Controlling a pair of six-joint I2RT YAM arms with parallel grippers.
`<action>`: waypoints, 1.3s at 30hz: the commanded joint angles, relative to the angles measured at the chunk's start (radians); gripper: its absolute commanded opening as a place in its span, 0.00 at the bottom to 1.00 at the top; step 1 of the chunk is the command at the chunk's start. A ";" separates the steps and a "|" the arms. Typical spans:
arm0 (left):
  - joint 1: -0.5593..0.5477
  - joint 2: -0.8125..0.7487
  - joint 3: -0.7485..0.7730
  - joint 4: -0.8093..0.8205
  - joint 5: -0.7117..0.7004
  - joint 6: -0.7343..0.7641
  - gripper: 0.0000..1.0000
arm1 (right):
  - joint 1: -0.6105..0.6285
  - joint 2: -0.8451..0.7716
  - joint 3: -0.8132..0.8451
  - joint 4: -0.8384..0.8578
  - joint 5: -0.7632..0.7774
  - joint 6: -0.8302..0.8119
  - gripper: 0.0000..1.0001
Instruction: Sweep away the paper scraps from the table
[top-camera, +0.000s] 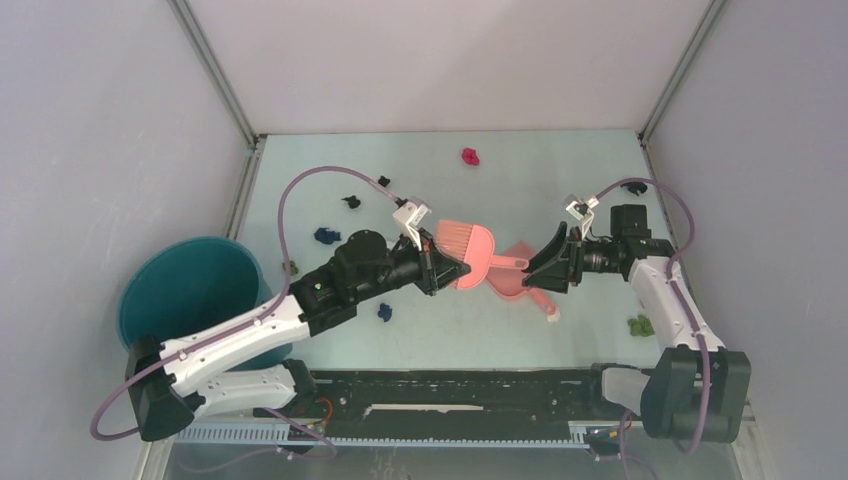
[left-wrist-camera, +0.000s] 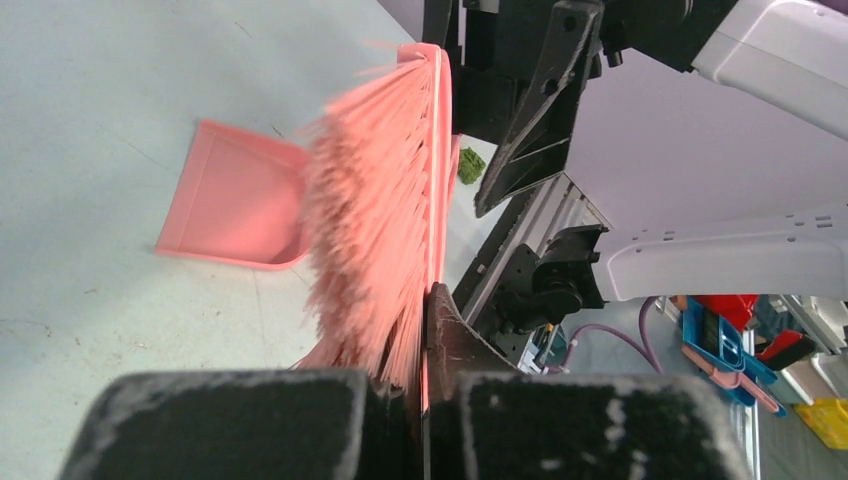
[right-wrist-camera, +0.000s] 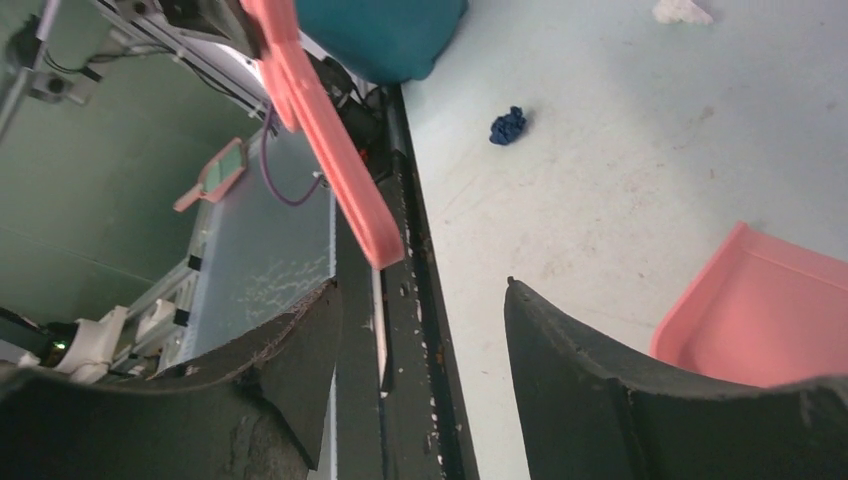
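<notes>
My left gripper (top-camera: 432, 262) is shut on the head of a salmon-pink brush (top-camera: 466, 245), held above the table (top-camera: 560, 170). In the left wrist view the bristles (left-wrist-camera: 370, 220) fan out ahead of the left gripper (left-wrist-camera: 425, 390). The brush handle (right-wrist-camera: 320, 110) points at my right gripper (right-wrist-camera: 420, 300), which is open, and its tip ends just ahead of the fingers. The pink dustpan (top-camera: 520, 287) lies flat below the brush. Paper scraps lie scattered: magenta (top-camera: 470, 156), black (top-camera: 351, 202), dark blue (top-camera: 326, 236), dark blue (top-camera: 385, 312), green (top-camera: 640, 325).
A round teal bucket (top-camera: 190, 290) stands off the table's left edge, beside the left arm. Metal rails run along the table's sides and the black base rail (top-camera: 450, 385) lies at the near edge. Another black scrap (top-camera: 632, 187) lies behind the right arm.
</notes>
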 joint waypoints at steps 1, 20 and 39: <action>0.012 -0.047 -0.059 0.120 -0.037 -0.081 0.00 | -0.031 0.021 0.031 -0.002 -0.184 0.048 0.68; 0.021 0.083 -0.138 0.386 0.040 -0.295 0.00 | -0.059 0.050 0.030 0.074 -0.255 0.226 0.61; 0.021 0.166 -0.138 0.410 0.004 -0.331 0.00 | -0.041 0.043 0.038 0.080 -0.256 0.234 0.39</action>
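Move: My left hand holds the pink brush by its head, with the handle sticking out to the right. My open right fingers, where the handle is to go, are about 13 cm to the left hand's right, level fore and aft and some 4 cm lower. From my right hand, the middle of the brush handle is about 5 cm left, 1 cm ahead and 3 cm up. The dustpan lies almost straight below the right hand, roughly 19 cm down. I keep my grip on the brush head and bring it down and to the right by about 5 cm in all, after a short dip leftward, tilting it some 20 degrees so the handle enters between my right fingers. My right hand first shifts slightly forward and right while turning about 10 degrees. It then almost holds its place as its fingers close part-way around the handle. ##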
